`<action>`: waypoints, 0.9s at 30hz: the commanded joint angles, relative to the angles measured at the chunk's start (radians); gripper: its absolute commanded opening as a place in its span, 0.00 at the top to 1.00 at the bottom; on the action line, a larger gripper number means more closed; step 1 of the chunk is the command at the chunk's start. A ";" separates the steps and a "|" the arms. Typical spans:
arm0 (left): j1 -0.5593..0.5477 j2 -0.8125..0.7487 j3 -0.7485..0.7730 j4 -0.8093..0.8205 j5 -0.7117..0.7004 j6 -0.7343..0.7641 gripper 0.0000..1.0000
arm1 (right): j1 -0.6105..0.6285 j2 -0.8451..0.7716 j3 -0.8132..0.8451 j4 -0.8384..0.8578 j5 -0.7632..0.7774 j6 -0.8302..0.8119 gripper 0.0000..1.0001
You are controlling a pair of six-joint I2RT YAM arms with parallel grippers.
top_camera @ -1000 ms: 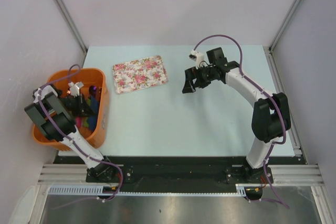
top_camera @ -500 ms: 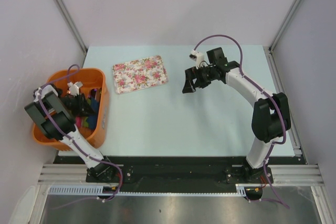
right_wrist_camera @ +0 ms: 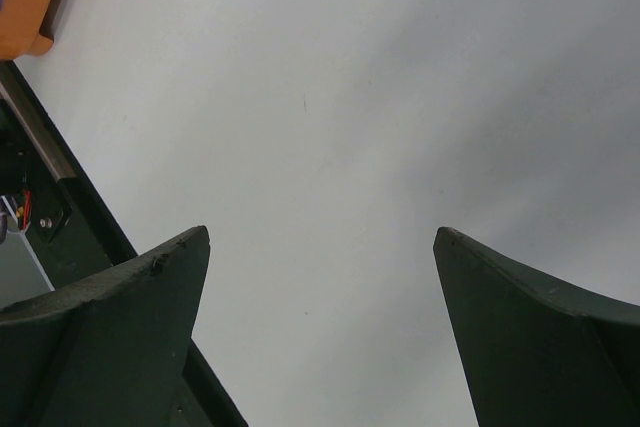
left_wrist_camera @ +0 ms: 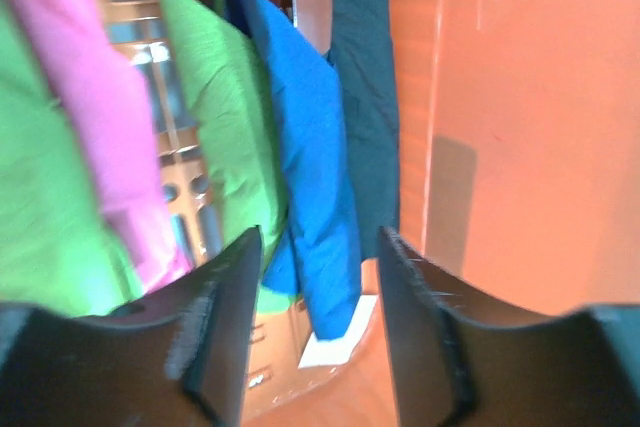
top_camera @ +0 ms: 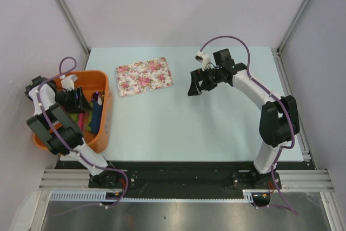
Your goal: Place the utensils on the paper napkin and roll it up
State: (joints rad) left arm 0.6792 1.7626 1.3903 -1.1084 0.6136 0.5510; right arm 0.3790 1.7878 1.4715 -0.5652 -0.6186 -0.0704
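Observation:
My left gripper (top_camera: 81, 101) is inside the orange bin (top_camera: 106, 113) at the table's left edge. In the left wrist view its jaws (left_wrist_camera: 320, 242) stand open, with nothing clamped. Ahead of them a bright blue napkin roll (left_wrist_camera: 310, 167) hangs close. A dark navy paper napkin (left_wrist_camera: 365, 117) stands on edge against the orange wall. The bin's slotted orange floor shows between pink and green rolls. A purple handle (top_camera: 96, 97) pokes up in the bin. My right gripper (top_camera: 193, 88) hovers open over bare table, its jaws (right_wrist_camera: 320, 237) wide and empty.
A floral rectangular tray (top_camera: 144, 76) lies at the back left of the table. Pink (left_wrist_camera: 95, 97) and green (left_wrist_camera: 215, 107) rolls crowd the bin. The bin's orange wall (left_wrist_camera: 530, 127) is close on the left gripper's right side.
My left gripper's jaws have parted from shut to open, and the left arm has shifted up and back within the bin. The right arm has not moved.

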 commanded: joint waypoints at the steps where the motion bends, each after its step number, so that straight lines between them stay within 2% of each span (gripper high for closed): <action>1: -0.006 -0.120 0.061 0.007 -0.064 -0.040 0.40 | -0.012 -0.013 0.021 0.025 -0.021 0.009 0.00; 3: -0.009 -0.155 0.079 0.004 -0.071 -0.059 0.30 | -0.022 -0.016 0.023 0.031 -0.026 0.011 0.00; 4: -0.012 -0.164 0.113 -0.002 -0.069 -0.075 0.22 | -0.025 -0.022 0.023 0.036 -0.026 0.014 0.00; 5: -0.024 -0.173 0.134 -0.008 -0.071 -0.089 0.08 | -0.028 -0.025 0.024 0.040 -0.027 0.018 0.00; 6: -0.038 -0.187 0.157 -0.016 -0.083 -0.098 0.01 | -0.034 -0.028 0.024 0.042 -0.027 0.021 0.00; 12: -0.236 -0.206 0.403 -0.021 -0.187 -0.233 0.01 | -0.091 -0.087 0.020 0.067 -0.026 0.044 0.00; 17: -0.492 -0.131 0.670 -0.031 -0.307 -0.351 0.00 | -0.170 -0.201 -0.025 0.083 -0.013 0.066 0.00; 22: -0.801 -0.137 0.647 0.088 -0.527 -0.408 0.01 | -0.261 -0.320 -0.089 0.080 0.033 0.104 0.01; 27: -0.958 -0.094 0.592 0.157 -0.532 -0.482 0.00 | -0.419 -0.434 -0.137 0.028 0.033 0.087 0.00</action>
State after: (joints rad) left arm -0.1993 1.6463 2.0205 -1.0172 0.1551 0.1673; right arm 0.0444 1.4372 1.3647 -0.5144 -0.6064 0.0177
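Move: The just-released blue roll lies in the orange bin about 6 cm below the left hand, some 4 cm to its right and 2 cm back; a green roll sits about 3 cm left of the blue one. The bin's right wall stands level with that hand, 9 cm to its right, and the floral mat's middle is 16 cm ahead and 26 cm right. From the right hand the blue roll is about 43 cm left and 9 cm back. Already clear of the blue roll, the empty left hand touches nothing as it opens fully and climbs some 24 cm out of the bin, then goes forward and swings about 20 cm right over the side wall to high above the floral mat, tilting up from its steep downward pointing. The open right hand eases a little forward, then goes right and up, away from the mat. ##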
